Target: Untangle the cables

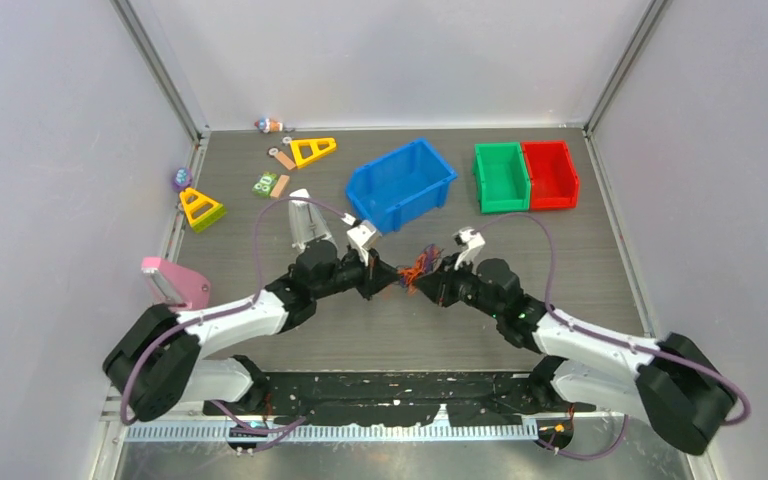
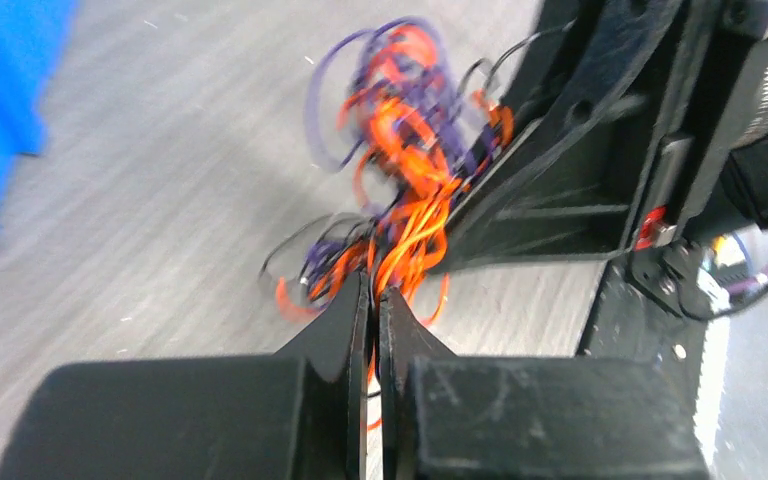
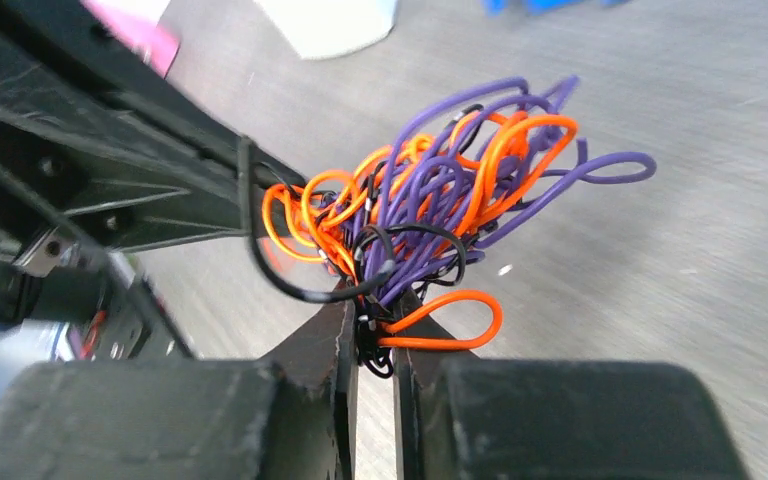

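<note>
The cables [image 1: 420, 264] are a small knotted clump of orange, purple and black wires, held just above the table's middle between both grippers. My left gripper [image 1: 392, 277] comes in from the left and is shut on orange strands at the clump's lower edge [image 2: 374, 292]. The rest of the cables [image 2: 400, 130] bulge beyond its tips, blurred. My right gripper [image 1: 423, 283] comes in from the right. In the right wrist view this gripper [image 3: 370, 312] is shut on black, purple and orange strands, with the cables [image 3: 440, 200] looping out above. The two grippers nearly touch tip to tip.
A blue bin [image 1: 400, 183] stands just behind the clump, with a green bin [image 1: 501, 177] and a red bin [image 1: 550, 173] at the back right. Yellow triangles [image 1: 201, 208] [image 1: 312, 150], a white object [image 1: 307, 222] and a pink block [image 1: 175, 282] lie to the left.
</note>
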You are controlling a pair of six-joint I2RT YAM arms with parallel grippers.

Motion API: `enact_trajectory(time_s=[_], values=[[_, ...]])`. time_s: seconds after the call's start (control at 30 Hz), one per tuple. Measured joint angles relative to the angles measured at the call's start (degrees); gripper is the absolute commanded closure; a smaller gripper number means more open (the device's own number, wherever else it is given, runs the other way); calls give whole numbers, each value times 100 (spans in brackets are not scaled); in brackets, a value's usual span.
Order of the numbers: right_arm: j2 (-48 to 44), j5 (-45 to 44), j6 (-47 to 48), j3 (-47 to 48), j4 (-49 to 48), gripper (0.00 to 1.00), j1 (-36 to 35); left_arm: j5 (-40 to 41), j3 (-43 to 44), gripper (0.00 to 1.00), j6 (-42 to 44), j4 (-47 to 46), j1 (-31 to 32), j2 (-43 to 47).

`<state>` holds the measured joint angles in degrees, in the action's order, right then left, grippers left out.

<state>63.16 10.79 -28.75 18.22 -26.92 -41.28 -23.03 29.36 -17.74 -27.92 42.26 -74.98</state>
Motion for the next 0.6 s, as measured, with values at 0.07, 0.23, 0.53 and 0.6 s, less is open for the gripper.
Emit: enact_trajectory(time_s=[0.07,0.23,0.53,0.6], values=[[-520,-697,-81,-13,391,95,-50,621,-61,100,-2,55,55,367],[-1878,-3364,-382,-240,1622,95,188,2894,-450,100,-15,542,-48,1397],[-2352,-5504,-1202,-404,3279,94,240,4638,-599,100,-142,1351,-103,1508],[-2214,-5322,-970,-396,3217,92,240,4505,-599,100,-101,1351,-103,1451]])
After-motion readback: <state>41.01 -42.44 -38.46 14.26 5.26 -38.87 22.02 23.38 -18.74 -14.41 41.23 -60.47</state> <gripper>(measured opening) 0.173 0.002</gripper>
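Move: Between the two shut grippers hangs the bundle of cables, its middle roughly 5 cm right of and 2 cm ahead of the left hand, and some 3 cm straight ahead of the right hand. From the left hand, the white metronome stands about 20 cm left and 13 cm ahead, and the blue bin 24 cm straight ahead. From the right hand, the green bin is some 21 cm right and 26 cm ahead. All three sit about 6 cm lower than the hands. Pulling apart from each other, the right hand keeps its pinch on the cables and swings them about 19 cm right, turning some 55 degrees clockwise, while the left goes 13 cm left and 6 cm forward towards the metronome, turning counter-clockwise. Both rise slightly, then sink; the left's grip on the strands ends, its fingers staying shut. ##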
